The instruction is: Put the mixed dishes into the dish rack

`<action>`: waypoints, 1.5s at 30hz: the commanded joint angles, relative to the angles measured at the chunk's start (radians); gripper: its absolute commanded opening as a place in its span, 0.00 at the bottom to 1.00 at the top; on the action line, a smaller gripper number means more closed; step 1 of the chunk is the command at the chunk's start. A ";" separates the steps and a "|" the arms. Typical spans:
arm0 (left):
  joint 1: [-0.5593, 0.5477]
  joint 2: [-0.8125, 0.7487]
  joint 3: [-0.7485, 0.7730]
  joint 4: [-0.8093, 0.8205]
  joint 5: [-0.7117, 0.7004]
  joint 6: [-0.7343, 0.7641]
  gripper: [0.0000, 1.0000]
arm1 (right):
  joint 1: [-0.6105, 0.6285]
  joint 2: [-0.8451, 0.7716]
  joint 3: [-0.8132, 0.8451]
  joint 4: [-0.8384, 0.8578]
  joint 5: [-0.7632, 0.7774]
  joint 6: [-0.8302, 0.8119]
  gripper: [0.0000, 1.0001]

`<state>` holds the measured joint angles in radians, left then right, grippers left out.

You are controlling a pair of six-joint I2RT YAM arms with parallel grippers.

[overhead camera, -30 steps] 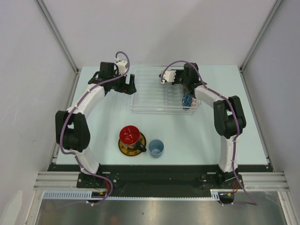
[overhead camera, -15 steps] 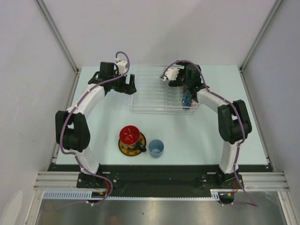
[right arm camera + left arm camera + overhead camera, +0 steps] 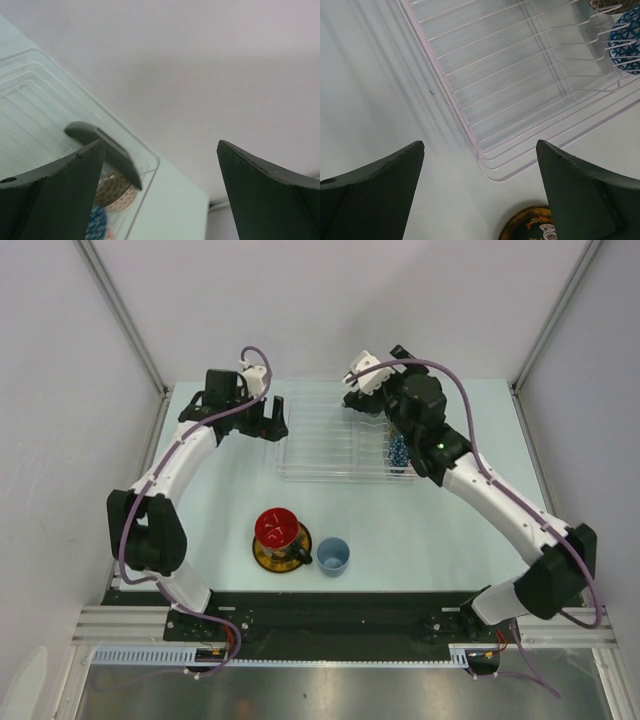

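The dish rack (image 3: 335,440) is a clear ribbed tray at the back of the table. In its right end stand a blue patterned bowl (image 3: 399,452), a black plate (image 3: 107,150) and a small patterned bowl (image 3: 114,187). My right gripper (image 3: 160,145) hangs open and empty above that end (image 3: 385,400). My left gripper (image 3: 270,423) is open at the rack's left edge, over bare table (image 3: 480,147). Near the front, a red-lined mug (image 3: 277,529) sits on the yellow-brown saucer (image 3: 268,558). The light blue cup (image 3: 333,556) stands just right of it.
The rack's near-left corner (image 3: 492,175) lies between my left fingers, and the saucer's rim (image 3: 527,227) shows below it. Grey walls close in the table at the back and both sides. The arm bases stand along the near edge.
My right gripper has opened and lifted away from the dishes in the rack's right end, its arm stretching out to the right. The left arm shifted slightly.
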<state>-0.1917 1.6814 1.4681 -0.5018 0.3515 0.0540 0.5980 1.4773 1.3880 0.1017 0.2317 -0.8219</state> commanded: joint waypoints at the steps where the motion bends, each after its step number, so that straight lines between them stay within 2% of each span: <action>1: 0.005 -0.109 0.021 -0.023 0.027 0.026 1.00 | 0.031 -0.095 0.020 -0.256 0.169 0.335 1.00; 4: 0.003 -0.150 0.002 -0.059 0.037 0.073 1.00 | 0.062 -0.170 0.020 -0.440 0.004 0.616 1.00; 5: 0.003 -0.160 -0.005 -0.085 0.035 0.085 1.00 | 0.060 -0.185 0.020 -0.483 -0.035 0.753 1.00; 7: 0.003 -0.202 -0.023 -0.109 0.030 0.128 1.00 | 0.060 -0.186 0.019 -0.598 -0.110 0.867 1.00; 8: 0.003 -0.221 -0.055 -0.119 0.024 0.139 1.00 | 0.084 -0.183 0.019 -0.635 -0.108 0.947 1.00; 9: 0.003 -0.247 -0.077 -0.122 0.020 0.148 1.00 | 0.117 -0.177 0.016 -0.681 -0.092 0.958 1.00; 10: 0.003 -0.270 -0.098 -0.124 0.006 0.170 1.00 | 0.165 -0.173 0.016 -0.692 0.034 0.952 1.00; 11: 0.005 -0.320 -0.138 -0.127 -0.005 0.178 1.00 | 0.324 -0.167 0.023 -0.697 0.138 0.934 1.00; 12: 0.006 -0.345 -0.155 -0.130 -0.012 0.184 1.00 | 0.391 -0.148 0.072 -0.706 0.314 0.869 1.00; 13: 0.023 -0.371 -0.185 -0.130 -0.005 0.184 1.00 | 0.446 -0.138 0.094 -0.705 0.377 0.860 1.00; 14: 0.037 -0.420 -0.198 -0.133 0.012 0.178 1.00 | 0.462 -0.134 0.111 -0.692 0.405 0.900 1.00; 15: 0.052 -0.437 -0.207 -0.136 0.026 0.169 1.00 | 0.448 -0.130 0.112 -0.718 0.400 1.099 1.00; 18: 0.126 -0.479 -0.222 -0.159 0.093 0.136 1.00 | 0.363 -0.152 -0.026 -0.631 0.104 1.044 1.00; 20: 0.166 -0.511 -0.247 -0.152 0.106 0.118 1.00 | 0.399 -0.091 -0.017 -0.657 0.148 1.021 0.90; 21: 0.173 -0.519 -0.256 -0.147 0.109 0.113 1.00 | 0.460 -0.069 -0.014 -0.657 0.257 1.000 0.90; 23: 0.184 -0.531 -0.275 -0.147 0.115 0.109 1.00 | 0.493 0.000 -0.006 -0.658 0.285 0.952 0.89; 27: 0.189 -0.543 -0.293 -0.142 0.136 0.081 1.00 | 0.522 0.073 0.035 -0.626 0.192 0.886 0.88; 32: 0.277 -0.551 -0.339 -0.126 0.184 0.061 1.00 | 0.534 0.194 0.155 -0.681 0.063 0.755 0.84; 36: 0.316 -0.552 -0.362 -0.126 0.205 0.066 1.00 | 0.534 0.274 0.261 -0.735 0.015 0.765 0.81; 39: 0.328 -0.565 -0.373 -0.118 0.208 0.067 1.00 | 0.548 0.284 0.284 -0.738 -0.054 0.773 0.78; 45: 0.347 -0.566 -0.376 -0.112 0.205 0.066 1.00 | 0.652 0.232 0.260 -0.758 -0.189 0.633 0.80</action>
<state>0.1364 1.1458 1.0946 -0.6529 0.5282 0.1310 1.1763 1.7580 1.6276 -0.6315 0.1776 -0.0906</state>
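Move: The red mug on its saucer lies about 20 cm back and 21 cm to the left of my right hand, some 34 cm below. The blue cup is about 12 cm to the mug's right and 5 cm nearer me; the dish rack's middle is 7 cm ahead and 5 cm left of this hand. From my left hand the red mug is roughly 19 cm back, 3 cm right and 14 cm below. I swing my empty right hand away from the loaded rack towards the red mug, about 22 cm back, 20 left and 19 down, tipping the level fingers some 50 degrees downward, turning counter-clockwise and narrowing them slightly. I stop short above the mug, untouched. My left hand, wide open, backs off about 12 cm, then 10 cm left, clearing the rack's left side. ##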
